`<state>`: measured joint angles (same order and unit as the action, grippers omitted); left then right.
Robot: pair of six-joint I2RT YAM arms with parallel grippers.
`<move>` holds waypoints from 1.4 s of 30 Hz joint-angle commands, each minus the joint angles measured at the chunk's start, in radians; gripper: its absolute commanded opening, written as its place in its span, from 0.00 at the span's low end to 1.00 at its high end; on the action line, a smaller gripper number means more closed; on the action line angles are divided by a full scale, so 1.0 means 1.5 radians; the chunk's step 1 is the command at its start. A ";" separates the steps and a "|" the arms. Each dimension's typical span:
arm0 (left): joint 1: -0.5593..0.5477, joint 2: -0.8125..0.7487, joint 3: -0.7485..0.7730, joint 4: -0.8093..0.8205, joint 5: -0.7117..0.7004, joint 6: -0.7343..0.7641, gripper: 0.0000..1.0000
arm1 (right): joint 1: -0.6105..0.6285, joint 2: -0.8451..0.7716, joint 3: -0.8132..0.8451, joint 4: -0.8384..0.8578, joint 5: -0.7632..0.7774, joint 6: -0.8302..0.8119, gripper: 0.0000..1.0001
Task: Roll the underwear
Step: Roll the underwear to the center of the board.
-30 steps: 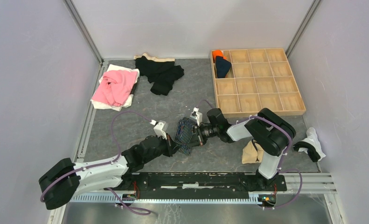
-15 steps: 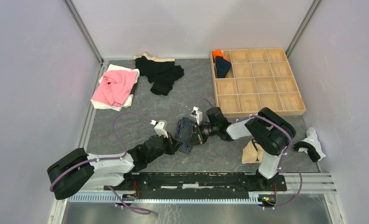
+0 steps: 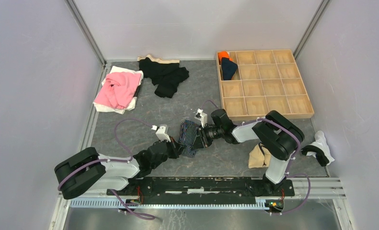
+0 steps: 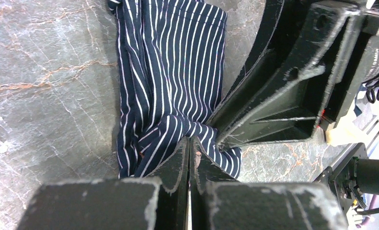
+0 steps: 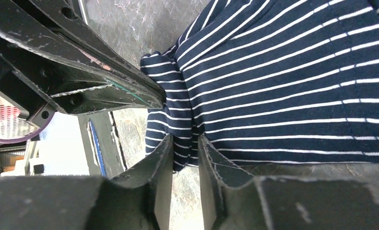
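Note:
The navy striped underwear [image 3: 189, 133] lies bunched on the grey table between my two grippers. My left gripper [image 3: 178, 146] comes at it from the near left. In the left wrist view its jaws [image 4: 189, 140] are pressed together at the near edge of the underwear [image 4: 173, 62], where the folds gather. My right gripper [image 3: 201, 136] meets the cloth from the right. In the right wrist view its jaws [image 5: 185, 139] stand slightly apart, with a fold of the underwear [image 5: 283, 72] lying between the tips. A white brief with black trim [image 3: 319, 148] lies at the far right.
A wooden grid tray [image 3: 264, 111] at the back right holds an orange roll [image 3: 224, 56] and a navy roll [image 3: 229, 68]. A pink garment [image 3: 118, 88] and black garments [image 3: 166, 74] lie at the back left. A tan cloth [image 3: 258, 155] sits by the right arm's base.
The right gripper's jaws have parted a little on the cloth. The left arm's elbow has swung right while its gripper stayed at the underwear.

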<state>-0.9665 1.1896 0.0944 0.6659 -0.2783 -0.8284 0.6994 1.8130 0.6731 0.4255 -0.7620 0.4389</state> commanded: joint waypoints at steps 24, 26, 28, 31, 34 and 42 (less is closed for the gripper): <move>0.002 0.054 -0.047 -0.028 -0.067 -0.046 0.02 | 0.230 -0.376 -0.167 0.056 0.486 -0.605 0.71; 0.002 0.053 -0.047 -0.030 -0.067 -0.044 0.02 | 0.268 -0.370 -0.176 0.060 0.504 -0.665 0.73; 0.002 0.052 -0.045 -0.035 -0.065 -0.043 0.02 | 0.305 -0.361 -0.187 0.072 0.527 -0.709 0.75; 0.002 0.057 -0.040 -0.041 -0.064 -0.041 0.02 | 0.355 -0.330 -0.189 0.079 0.559 -0.760 0.76; 0.003 0.069 -0.033 -0.048 -0.064 -0.044 0.02 | 0.392 -0.284 -0.166 0.064 0.600 -0.797 0.76; 0.004 0.119 -0.024 -0.051 -0.060 -0.067 0.02 | 0.432 -0.196 -0.127 0.076 0.646 -0.829 0.74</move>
<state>-0.9680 1.3018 0.0826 0.7807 -0.3210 -0.9096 1.3312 1.4826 0.4309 0.4942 0.1432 -0.7506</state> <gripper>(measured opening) 0.026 0.742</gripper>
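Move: The striped underwear's middle lies about 3 cm ahead and 3 cm to the left of the right hand, a little below it; from the left hand it is some 4 cm ahead and 3 cm to the right, about 2 cm lower. The beige cloth lies roughly 26 cm to the right of the right hand and 5 cm nearer the base. The wooden tray's middle is about 29 cm ahead and 32 cm to the right of the right hand. Up, forward and to the right off the roll by about 4 cm, its fingers opening wide to let go, the right hand then arcs some 9 cm back towards the base and sinks beside the underwear's near end. On the way it rolls about 90 degrees around its own fingers, top side tipping towards the base. The left hand stays nearly put, still shut on the near part of the cloth. ##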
